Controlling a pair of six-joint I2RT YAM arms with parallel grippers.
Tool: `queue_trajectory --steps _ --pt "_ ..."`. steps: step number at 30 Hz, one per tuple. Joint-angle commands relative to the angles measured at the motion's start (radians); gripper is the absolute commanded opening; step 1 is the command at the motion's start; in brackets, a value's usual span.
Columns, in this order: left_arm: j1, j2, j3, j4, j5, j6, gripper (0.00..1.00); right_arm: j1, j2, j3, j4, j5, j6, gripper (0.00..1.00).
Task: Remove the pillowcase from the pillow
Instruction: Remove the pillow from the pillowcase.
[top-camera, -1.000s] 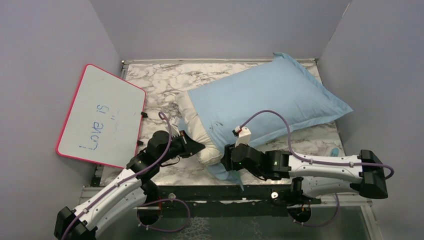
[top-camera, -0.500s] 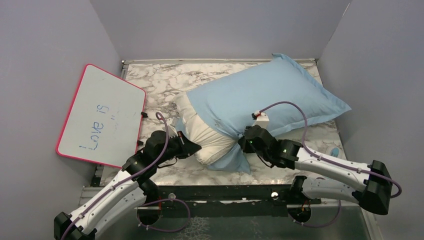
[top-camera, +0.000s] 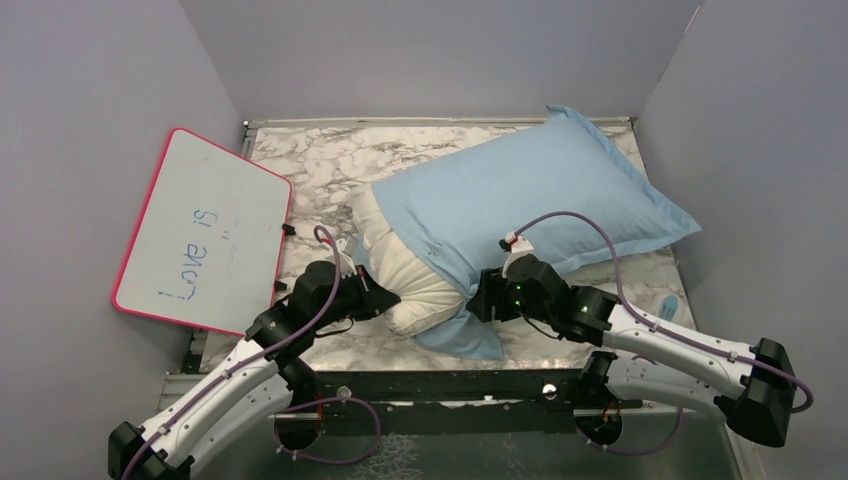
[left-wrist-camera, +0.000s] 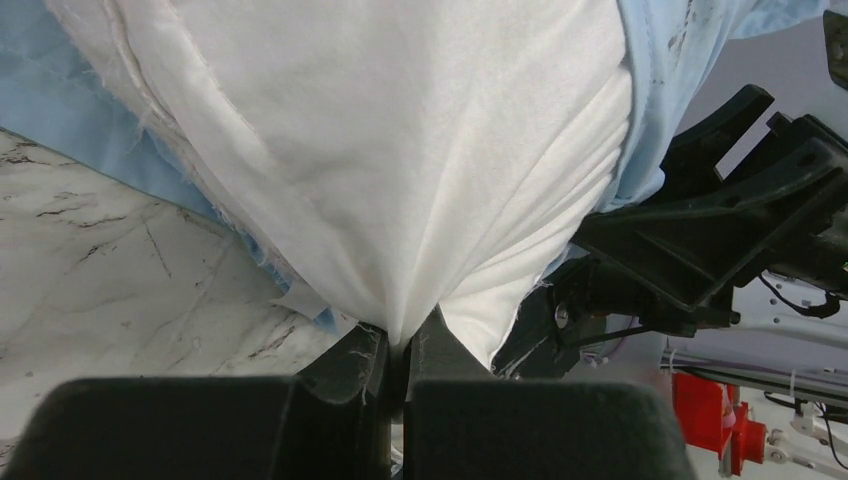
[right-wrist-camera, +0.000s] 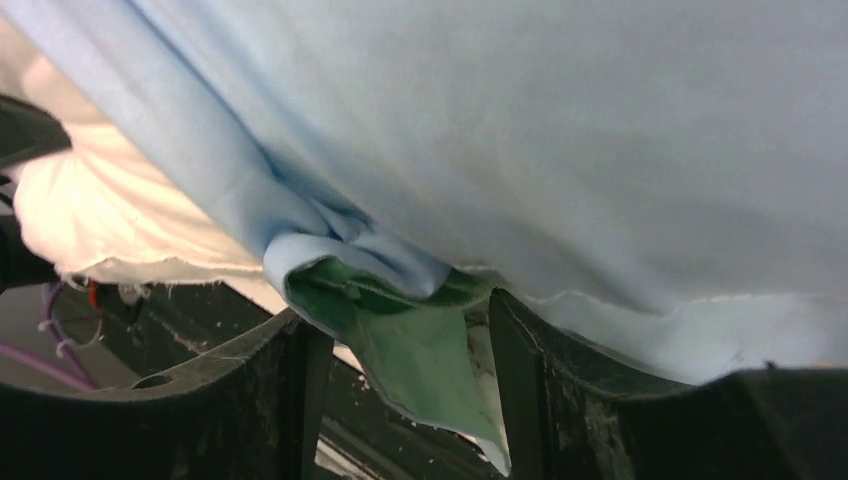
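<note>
The light blue pillowcase (top-camera: 530, 190) covers most of the cream-white pillow (top-camera: 405, 275), whose near-left end sticks out bare. My left gripper (top-camera: 385, 297) is shut on a pinched fold of that bare end; the left wrist view shows the pillow (left-wrist-camera: 400, 150) fabric drawn into the closed left gripper (left-wrist-camera: 400, 345). My right gripper (top-camera: 478, 303) sits at the pillowcase's open edge. In the right wrist view the right gripper (right-wrist-camera: 400, 310) stands open, with a loose fold of pillowcase (right-wrist-camera: 550, 130) showing its green inner face (right-wrist-camera: 420, 350) hanging between the fingers, ungripped.
A pink-framed whiteboard (top-camera: 200, 230) leans at the left, overhanging the marble table (top-camera: 310, 160). Grey walls close in the back and both sides. A small pale blue object (top-camera: 668, 300) lies near the right wall. The right arm (left-wrist-camera: 720, 220) is close beside the left gripper.
The right gripper closed on the pillowcase edge, tugged it to the right, then opened again. More bare pillow shows than a second ago. The left gripper kept its hold.
</note>
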Motion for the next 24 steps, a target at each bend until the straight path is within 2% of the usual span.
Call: queue_trajectory --steps 1,5,11,12,16,18,20,24 --pt "0.006 -0.020 0.012 -0.051 -0.020 0.016 0.00 -0.005 -0.065 -0.036 -0.053 -0.098 0.003 0.64" --pt "0.006 -0.005 0.020 -0.050 -0.008 0.013 0.00 -0.005 -0.105 -0.034 -0.089 -0.104 0.041 0.68" --pt "0.005 0.035 0.031 -0.060 0.024 0.017 0.00 -0.005 -0.191 -0.006 -0.075 -0.205 0.020 0.75" --pt "0.005 0.037 0.022 -0.062 0.030 0.015 0.04 -0.005 -0.200 0.013 -0.089 -0.208 0.014 0.76" --pt "0.005 0.027 -0.028 -0.074 0.052 -0.017 0.51 -0.005 -0.204 0.107 -0.186 -0.138 -0.007 0.80" --pt "0.006 0.006 -0.045 -0.078 0.062 -0.032 0.67 -0.005 -0.202 0.147 -0.229 -0.100 -0.011 0.81" --pt "0.006 -0.016 -0.042 -0.092 0.054 -0.039 0.78 -0.005 -0.200 0.172 -0.257 -0.061 -0.008 0.82" --pt "0.006 -0.028 -0.005 -0.130 0.026 -0.010 0.88 -0.006 -0.185 0.200 -0.260 -0.024 0.017 0.89"
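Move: The left fingers already pinch the gathered white end of the pillow, right at the hand point, with the pillowcase's bunched hem some 14 cm to their right and 3 cm farther out. From the half-open right hand that hem lies about 3 cm ahead, 2 cm left and 2 cm down; the pinched pillow end is roughly 15 cm to its left, level with it. The case's loose flap hangs about 7 cm back from the right hand, 1 cm left and 6 cm lower. The right hand leaves the pillowcase's bunched hem, drawing back some 3 cm and then climbing about 8 cm with a slight return forward, its fingers spreading from half open to nearly wide as the wrist rolls roughly 10 degrees. The left hand first holds still on the pinched pillow end, then opens wide and lets go of the cloth, easing about 2 cm down and 1.5 cm back so that its parted fingers still straddle the corner. ##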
